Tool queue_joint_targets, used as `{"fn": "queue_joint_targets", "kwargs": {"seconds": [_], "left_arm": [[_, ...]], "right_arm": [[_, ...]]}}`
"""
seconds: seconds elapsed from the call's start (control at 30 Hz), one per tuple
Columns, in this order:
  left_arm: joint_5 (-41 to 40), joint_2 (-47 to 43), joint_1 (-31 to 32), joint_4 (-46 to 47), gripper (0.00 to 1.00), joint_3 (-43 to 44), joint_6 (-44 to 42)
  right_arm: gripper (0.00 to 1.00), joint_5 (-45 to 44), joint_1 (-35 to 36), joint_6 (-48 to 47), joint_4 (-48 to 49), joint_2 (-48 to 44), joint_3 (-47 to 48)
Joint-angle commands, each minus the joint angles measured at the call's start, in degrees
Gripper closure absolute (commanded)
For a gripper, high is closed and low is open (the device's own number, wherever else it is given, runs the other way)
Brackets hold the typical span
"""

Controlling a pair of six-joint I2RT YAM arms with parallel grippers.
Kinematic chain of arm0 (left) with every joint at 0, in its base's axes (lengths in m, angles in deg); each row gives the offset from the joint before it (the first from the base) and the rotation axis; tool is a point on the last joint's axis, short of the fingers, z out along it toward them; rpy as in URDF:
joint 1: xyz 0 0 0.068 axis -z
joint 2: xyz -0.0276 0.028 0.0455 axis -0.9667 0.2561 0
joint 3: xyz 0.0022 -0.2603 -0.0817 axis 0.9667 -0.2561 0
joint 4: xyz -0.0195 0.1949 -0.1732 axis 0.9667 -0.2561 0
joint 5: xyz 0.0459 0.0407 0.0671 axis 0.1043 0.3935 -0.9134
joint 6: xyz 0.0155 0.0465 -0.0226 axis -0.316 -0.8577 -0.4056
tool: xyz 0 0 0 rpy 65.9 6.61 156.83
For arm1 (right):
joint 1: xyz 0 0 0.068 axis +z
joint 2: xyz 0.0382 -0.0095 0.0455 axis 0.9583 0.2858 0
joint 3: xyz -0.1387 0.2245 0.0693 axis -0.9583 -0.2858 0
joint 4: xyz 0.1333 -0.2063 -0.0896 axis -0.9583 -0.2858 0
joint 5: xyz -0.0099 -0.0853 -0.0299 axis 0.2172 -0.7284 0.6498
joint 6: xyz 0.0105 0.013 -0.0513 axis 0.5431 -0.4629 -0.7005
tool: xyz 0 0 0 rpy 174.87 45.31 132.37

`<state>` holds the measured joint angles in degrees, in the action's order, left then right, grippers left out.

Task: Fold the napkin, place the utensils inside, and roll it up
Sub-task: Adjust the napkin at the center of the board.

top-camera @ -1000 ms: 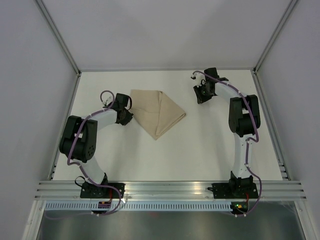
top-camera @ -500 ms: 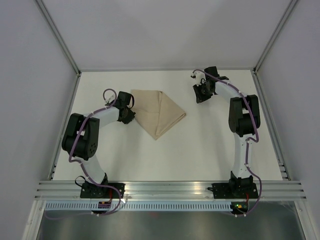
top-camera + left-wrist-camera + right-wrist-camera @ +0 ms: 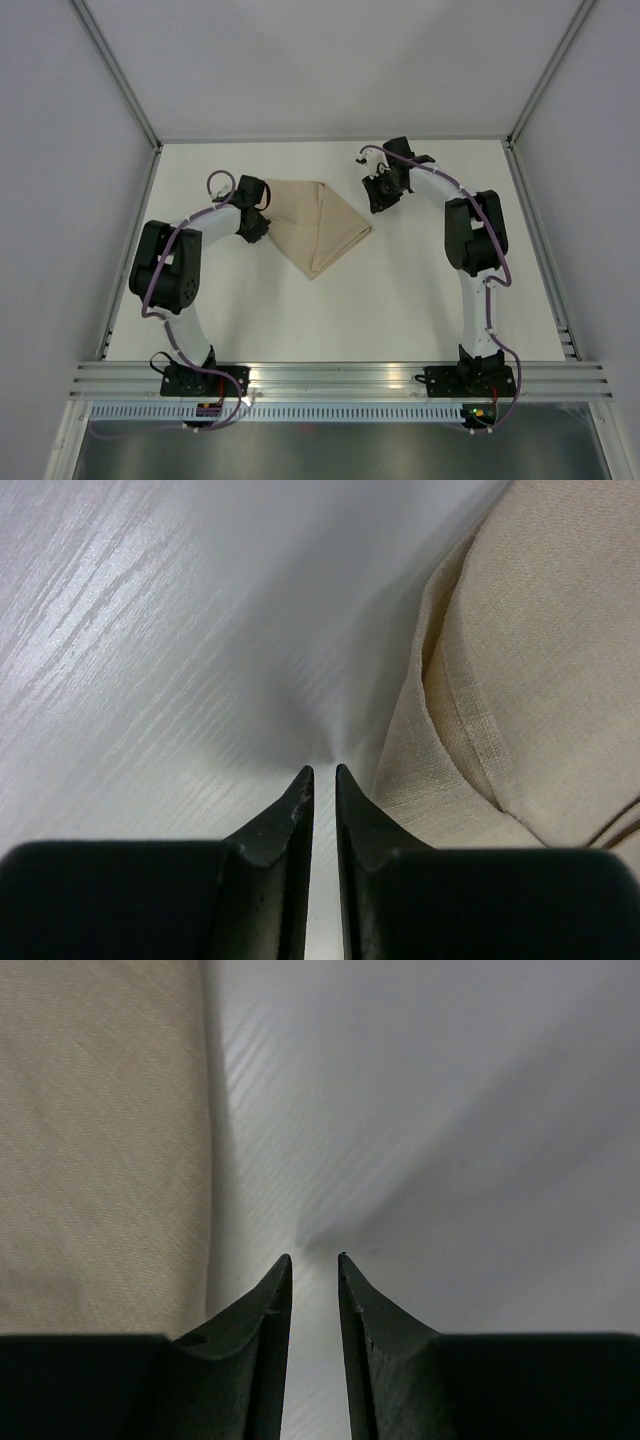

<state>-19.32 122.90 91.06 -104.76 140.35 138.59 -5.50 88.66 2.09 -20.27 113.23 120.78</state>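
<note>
The tan napkin (image 3: 318, 225) lies folded into a pointed, layered shape on the white table, its tip toward the arms. My left gripper (image 3: 259, 231) is low at the napkin's left edge, jaws a narrow slit apart with only bare table between them (image 3: 324, 770); the hemmed folds of the napkin (image 3: 520, 660) lie just to the right of the fingertips. My right gripper (image 3: 375, 203) hovers just off the napkin's upper right edge, slightly open and empty (image 3: 314, 1256), with the napkin (image 3: 100, 1140) to its left. The utensils are out of view.
The white table (image 3: 420, 290) is fenced by grey walls with metal corner posts. An aluminium rail (image 3: 340, 378) runs along the near edge and carries both arm bases.
My right gripper has swung left, closer to the napkin's upper right edge. The left gripper has barely moved at the napkin's left edge. The napkin has not moved.
</note>
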Motion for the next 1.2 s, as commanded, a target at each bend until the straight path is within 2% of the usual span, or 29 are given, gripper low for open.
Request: {"fn": "queue_joint_targets", "kwargs": {"seconds": [0.0,0.47,0.6,1.17], "left_arm": [[-1.2,1.5,-0.4,-2.2,0.81,2.5,0.5],[1.4,7.9,-1.0,-5.0,0.82,12.0,-1.4],[1.9,11.3,-1.0,-7.9,0.82,18.5,-3.4],[5.1,19.7,-1.0,-8.6,0.82,27.3,-7.8]], "right_arm": [[0.69,-0.2,1.9,1.5,-0.9,0.5,1.7],[0.69,0.3,4.9,-0.6,-1.1,-3.3,-5.6],[0.69,1.4,5.2,-1.8,-2.1,-5.1,-7.6],[0.70,3.9,8.3,-2.6,-1.6,-13.7,-18.2]]}}
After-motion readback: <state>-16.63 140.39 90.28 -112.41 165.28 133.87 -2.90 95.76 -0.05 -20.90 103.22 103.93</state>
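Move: The folded napkin lies between the hands, an inch or less below both. Its middle is about 15 cm to the right of the left hand and 4 cm ahead, its left edge right beside that hand's fingertips. From the right hand the napkin's middle is some 20 cm to the left and 3 cm back, its right corner about 5 cm back and 1 cm left. Its near corner lies some 15 cm right and 14 cm back of the left hand. The right hand first slips about 3 cm left and a little down to the napkin's right-hand side, then draws back towards the base, ending about 10 cm farther back with a finger against the edge by the right corner and the wrist turned some 10 degrees counter-clockwise. Meanwhile the left hand pushes forward along the napkin's left side by about 8 cm, easing slightly right with a fingertip bearing on the edge, so the two work in opposite directions to swivel it; neither gripper closes, both keeping their small opening. ##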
